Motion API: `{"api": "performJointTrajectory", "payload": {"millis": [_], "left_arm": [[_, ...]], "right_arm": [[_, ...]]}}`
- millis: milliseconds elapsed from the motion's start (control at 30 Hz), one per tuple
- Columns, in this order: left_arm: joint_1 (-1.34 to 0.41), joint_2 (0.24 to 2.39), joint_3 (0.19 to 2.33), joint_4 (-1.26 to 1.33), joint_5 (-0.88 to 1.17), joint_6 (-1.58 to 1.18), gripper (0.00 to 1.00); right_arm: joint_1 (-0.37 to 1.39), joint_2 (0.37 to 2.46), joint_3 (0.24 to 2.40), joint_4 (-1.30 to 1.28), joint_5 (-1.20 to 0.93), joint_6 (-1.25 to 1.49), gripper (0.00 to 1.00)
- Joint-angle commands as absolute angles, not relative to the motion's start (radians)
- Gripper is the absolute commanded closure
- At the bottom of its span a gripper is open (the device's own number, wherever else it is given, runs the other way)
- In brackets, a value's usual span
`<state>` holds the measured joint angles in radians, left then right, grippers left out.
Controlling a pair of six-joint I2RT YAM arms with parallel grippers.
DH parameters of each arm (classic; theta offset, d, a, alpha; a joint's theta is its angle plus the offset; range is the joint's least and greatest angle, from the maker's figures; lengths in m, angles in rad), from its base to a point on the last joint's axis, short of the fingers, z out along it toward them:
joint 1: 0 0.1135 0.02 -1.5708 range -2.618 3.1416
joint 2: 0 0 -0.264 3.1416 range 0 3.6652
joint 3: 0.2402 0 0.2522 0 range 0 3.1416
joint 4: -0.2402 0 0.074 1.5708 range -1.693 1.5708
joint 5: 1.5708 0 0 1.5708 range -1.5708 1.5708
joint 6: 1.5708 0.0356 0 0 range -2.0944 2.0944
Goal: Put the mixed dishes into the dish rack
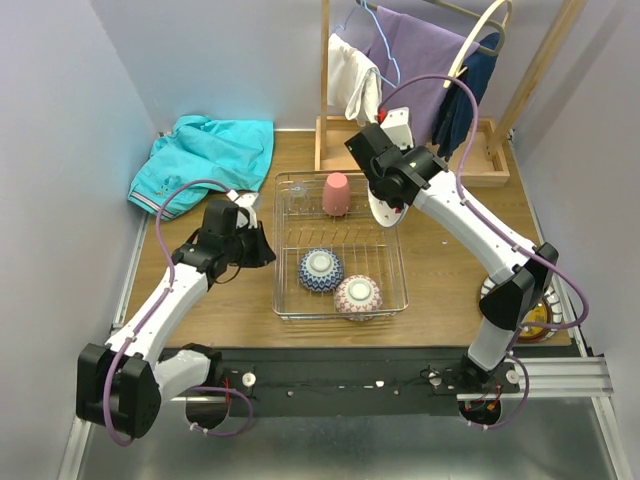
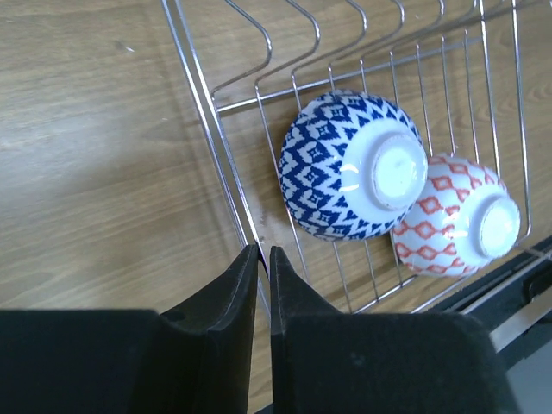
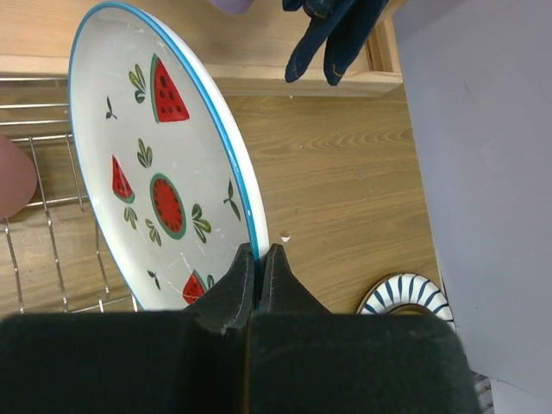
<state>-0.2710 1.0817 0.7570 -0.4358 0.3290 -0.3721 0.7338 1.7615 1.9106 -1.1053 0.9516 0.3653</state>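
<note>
The silver wire dish rack point(image 1: 290, 300) lies mid-table. In it a pink cup point(image 1: 336, 194) stands upside down at the back, and a blue-patterned bowl point(image 1: 320, 269) and a pink-patterned bowl point(image 1: 357, 295) lie upside down at the front. My left gripper point(image 2: 264, 250) sits at the rack's left rim point(image 2: 203, 95), its jaws pinched on the rim wire. My right gripper point(image 3: 260, 250) is shut on the blue-edged rim of the white plate with red fruit motifs point(image 3: 155, 172). It holds that plate point(image 1: 383, 210) tilted on edge over the rack's back right corner. Striped-rim plates point(image 1: 540, 312) are stacked at the table's right edge.
A teal garment point(image 1: 205, 160) lies at the back left. A wooden clothes rack point(image 1: 420, 90) hung with white, purple and navy cloths stands behind the dish rack, its wooden base tray point(image 1: 485, 165) on the table. Walls close in on the left and right.
</note>
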Motion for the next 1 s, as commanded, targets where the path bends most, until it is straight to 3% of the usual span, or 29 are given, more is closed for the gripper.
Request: {"api": "performJointTrajectory", "payload": {"millis": [0,200,367,600,733,967], "left_arm": [[-0.342,1.107,0.773,-0.445,0.376,-0.394,0.82],[-0.373,1.118,0.77,-0.431,0.4,-0.417,0.81],[-0.373,1.086,0.77,-0.474,0.361,-0.4,0.68],[-0.373,1.046,0.756,-0.483,0.344,-0.399,0.61],[-0.371,1.037,0.752,-0.48,0.339,-0.397,0.51],[-0.37,1.002,0.755,-0.497,0.328,-0.38,0.49]], "right_arm": [[0.739,1.744,1.887,-1.074,1.046,0.414,1.0],[0.739,1.73,1.853,-1.055,1.072,0.391,0.99],[0.739,1.726,1.816,-1.037,1.094,0.362,0.99],[0.739,1.736,1.809,-1.034,1.082,0.345,0.99],[0.747,1.749,1.784,-1.043,1.051,0.356,0.99],[0.807,1.767,1.732,-1.06,0.98,0.377,0.99]]}}
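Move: The dish rack's middle lies about 17 cm to the left hand's right, 5 cm ahead and 5 cm below. In the rack, the blue bowl is some 13 cm right of that hand and level with it, the red bowl 21 cm right and 6 cm back, the pink cup 17 cm right and 16 cm ahead. From the right hand, holding the watermelon plate, the rack's middle is roughly 19 cm left, 4 cm back and 21 cm below. Pushing the dish rack by its left rim, where its nearly shut fingers already are, the left hand goes about 2.5 cm right and drifts as much back, then stops going sideways and spreads its fingers to half open. The right hand keeps its pinch on the watermelon plate's edge and sinks some 3.5 cm towards the rack, mostly late. ##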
